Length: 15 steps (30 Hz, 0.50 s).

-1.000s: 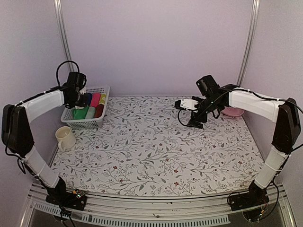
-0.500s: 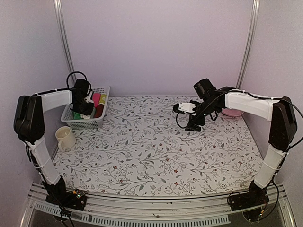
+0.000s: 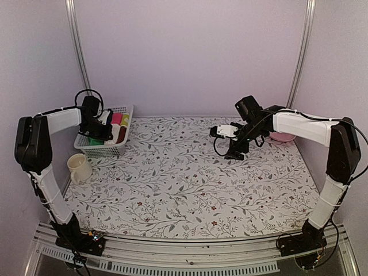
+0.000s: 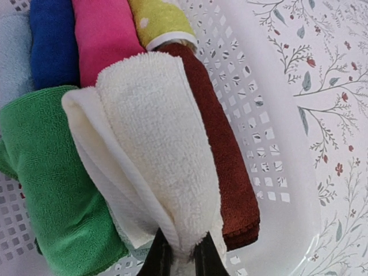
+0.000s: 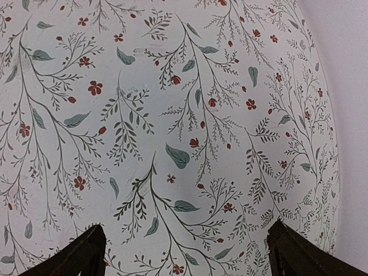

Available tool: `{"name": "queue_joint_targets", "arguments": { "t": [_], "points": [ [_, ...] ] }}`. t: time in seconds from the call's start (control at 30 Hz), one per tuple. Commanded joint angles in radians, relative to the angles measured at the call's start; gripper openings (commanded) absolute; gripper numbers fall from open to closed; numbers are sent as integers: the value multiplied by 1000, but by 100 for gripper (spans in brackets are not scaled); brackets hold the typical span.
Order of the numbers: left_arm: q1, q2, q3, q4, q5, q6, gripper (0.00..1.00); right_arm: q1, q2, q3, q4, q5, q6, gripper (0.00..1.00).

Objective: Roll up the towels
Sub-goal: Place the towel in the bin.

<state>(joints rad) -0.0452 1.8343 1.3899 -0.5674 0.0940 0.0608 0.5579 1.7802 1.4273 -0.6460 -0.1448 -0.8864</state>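
The cream-white towel (image 4: 149, 144) hangs as a loose fold over the white basket (image 4: 270, 172), and my left gripper (image 4: 178, 256) is shut on its lower edge. The green towel (image 4: 52, 184) lies rolled in the basket just left of it. In the top view the left gripper (image 3: 104, 129) sits over the basket (image 3: 109, 150) at the back left, the white towel (image 3: 115, 133) beside it. My right gripper (image 3: 233, 150) hovers over the floral table at the back right. It is open with nothing between its fingers (image 5: 89, 250), only tablecloth below.
Blue (image 4: 52, 40), pink (image 4: 103, 34), yellow (image 4: 158, 20) and dark red (image 4: 230, 167) rolls fill the basket. A cream mug (image 3: 79, 168) stands in front of the basket. A pink dish (image 3: 283, 137) sits behind the right arm.
My left arm shifted slightly right and its gripper dropped from above the basket rim into the basket; the white towel now shows raised beside it. The right gripper stayed nearly still.
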Motion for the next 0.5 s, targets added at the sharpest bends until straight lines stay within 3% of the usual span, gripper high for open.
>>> {"name": "queue_joint_targets", "arguments": {
  "t": [0.0,0.13,0.3,0.47],
  "points": [
    [19,19,19,-57,179,16,0,7,6,-8,11,-20,8,99],
    [48,59,52,-102,220,3,1,8,4,-10,9,-24,7,99],
    [65,29,38,-91,129,-19,46,11,1,-10,10,-27,6,99],
    [67,-15,17,-62,-19,-45,56,18,3,-11,10,-30,1,99]
  ]
}}
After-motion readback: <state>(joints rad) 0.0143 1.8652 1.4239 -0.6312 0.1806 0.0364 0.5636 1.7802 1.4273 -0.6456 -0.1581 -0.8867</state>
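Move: The white towel already lies in the bin, its near end pinched in the left fingers and its middle about 5 cm ahead, 1 cm right and just below them. The brown towel is some 5 cm right and 5 cm ahead of the fingers, the green towel 6 cm left and 3 cm ahead; the pink towel is roughly 13 cm ahead, 1 cm right. From the right hand, the white towel is about 57 cm left, 13 cm farther out. The white towel's near end is first kept in the left hand's pinch, almost in place in the bin, while the wrist rolls a few degrees, its left side dipping. Then the left fingers spread to about half open, easing off the squeezed towel as the hand drifts roughly 1.5 cm left and barely sinks. ##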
